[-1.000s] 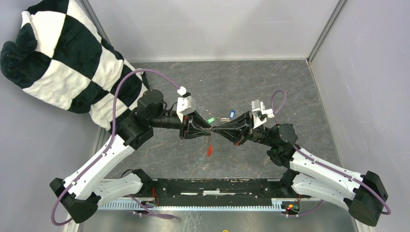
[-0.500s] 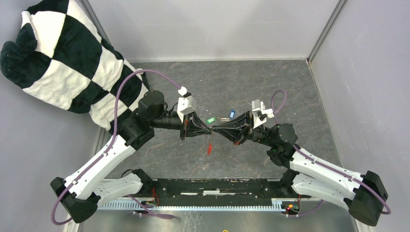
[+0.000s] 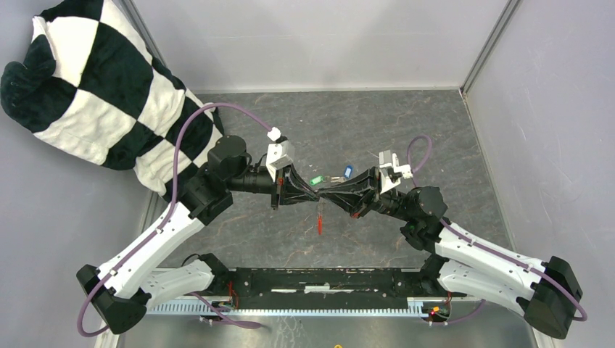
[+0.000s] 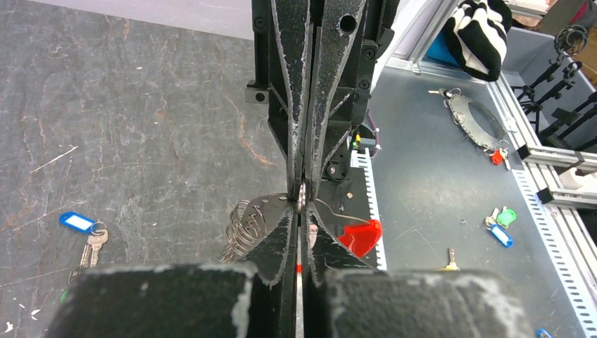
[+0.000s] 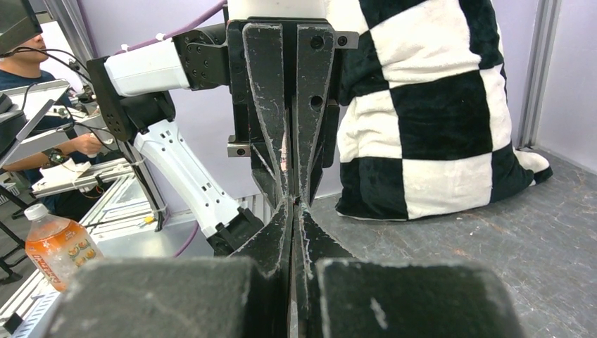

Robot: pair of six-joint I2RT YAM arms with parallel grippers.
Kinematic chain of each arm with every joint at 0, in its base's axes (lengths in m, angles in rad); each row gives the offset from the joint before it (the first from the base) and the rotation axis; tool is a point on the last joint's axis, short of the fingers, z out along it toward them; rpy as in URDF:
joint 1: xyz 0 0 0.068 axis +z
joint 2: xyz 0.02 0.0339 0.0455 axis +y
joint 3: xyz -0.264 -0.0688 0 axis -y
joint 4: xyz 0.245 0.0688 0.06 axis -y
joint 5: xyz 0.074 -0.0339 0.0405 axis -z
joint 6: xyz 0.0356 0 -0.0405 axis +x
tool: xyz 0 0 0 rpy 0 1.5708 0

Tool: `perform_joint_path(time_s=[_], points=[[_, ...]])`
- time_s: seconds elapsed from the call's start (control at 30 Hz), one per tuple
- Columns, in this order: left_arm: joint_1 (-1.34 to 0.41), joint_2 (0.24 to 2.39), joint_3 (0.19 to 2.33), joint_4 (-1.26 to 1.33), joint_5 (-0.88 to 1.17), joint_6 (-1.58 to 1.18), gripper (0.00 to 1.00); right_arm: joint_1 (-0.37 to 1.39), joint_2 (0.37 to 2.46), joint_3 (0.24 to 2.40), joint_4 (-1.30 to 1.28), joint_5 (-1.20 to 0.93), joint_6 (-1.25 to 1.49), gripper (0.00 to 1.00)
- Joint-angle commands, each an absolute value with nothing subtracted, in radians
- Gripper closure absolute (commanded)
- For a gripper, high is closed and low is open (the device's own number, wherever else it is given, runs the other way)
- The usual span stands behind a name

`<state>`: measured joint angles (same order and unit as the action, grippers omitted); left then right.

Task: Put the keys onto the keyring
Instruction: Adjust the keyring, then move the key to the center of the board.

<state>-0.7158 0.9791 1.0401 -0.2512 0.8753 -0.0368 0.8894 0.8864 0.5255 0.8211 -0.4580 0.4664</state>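
Over the middle of the table my left gripper (image 3: 313,195) and right gripper (image 3: 324,196) meet tip to tip, both shut on the keyring. Its red tag (image 3: 319,224) hangs below the tips. In the left wrist view my left gripper (image 4: 301,211) pinches the thin ring, with the grey chain clump (image 4: 241,227) to its left and the red tag (image 4: 359,236) to its right. The green-headed key (image 3: 315,180) and the blue-headed key (image 3: 347,172) lie on the table just behind the grippers. The blue key (image 4: 79,222) also shows in the left wrist view. The right gripper (image 5: 292,206) has its fingers pressed together.
A black-and-white checkered cushion (image 3: 101,87) fills the back left corner. Grey walls (image 3: 551,109) close in the stone table (image 3: 435,130) at the back and right. Off the table, a bench (image 4: 450,176) carries other keys, and an orange drink bottle (image 5: 56,246) stands beside a seated person.
My left gripper has closed on the keyring next to the right gripper's tips. The red tag has swung slightly and now hangs straight down.
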Motion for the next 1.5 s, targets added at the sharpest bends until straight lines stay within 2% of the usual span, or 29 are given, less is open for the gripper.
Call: perform_joint_path(time_s=[0.0, 0.13, 0.2, 0.37, 0.53, 1.0, 1.33, 1.47], points=[[-0.718, 0.969, 1.041, -0.247, 0.873, 0.007, 0.98, 0.901, 0.864, 0.528, 0.872, -0.467, 0.460, 0.99], [-0.718, 0.965, 1.070, -0.328, 0.844, 0.135, 0.98, 0.902, 0.827, 0.528, 0.831, -0.468, 0.431, 0.79], [-0.718, 0.963, 1.087, -0.377, 0.844, 0.205, 0.98, 0.902, 0.802, 0.538, 0.775, -0.464, 0.387, 0.72], [-0.719, 0.949, 1.112, -0.445, 0.821, 0.364, 0.98, 0.899, 0.740, 0.577, 0.628, -0.463, 0.277, 0.61], [-0.724, 0.919, 1.104, -0.468, 0.818, 0.488, 0.98, 0.900, 0.709, 0.619, 0.506, -0.446, 0.192, 0.57], [-0.777, 0.792, 1.078, -0.563, 0.773, 1.054, 0.98, 0.900, 0.674, 0.622, 0.416, -0.400, 0.054, 0.57], [-0.779, 0.744, 1.048, -0.564, 0.803, 1.151, 0.98, 0.901, 0.667, 0.603, 0.385, -0.333, -0.022, 0.54], [-0.779, 0.747, 1.052, -0.563, 0.811, 1.157, 0.98, 0.899, 0.669, 0.595, 0.362, -0.265, -0.020, 0.50]])
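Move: The keyring hangs edge-on just behind and under the meeting fingertips: its middle is some 3 cm back and 3 cm below the left hand, which already pinches a ring on it, and about 3 cm back, 1 cm left and 4 cm below the right. On the table some 30 cm below the left hand, the green tag lies about 20 cm ahead, the loose keys 20 cm ahead and 6 cm right, the blue tag 23 cm ahead and 10 cm right. The right fingers let go of the keyring, opening to about half, and draw off some 3 cm to the right, first slightly back, then forward with a tilt. The left keeps its pinch on the ring and carries the keyring about 4 cm left and a little back, dipping 2 cm before rising again, while rolling some 60 degrees about its own fingers, their upper side turning back towards the base. ##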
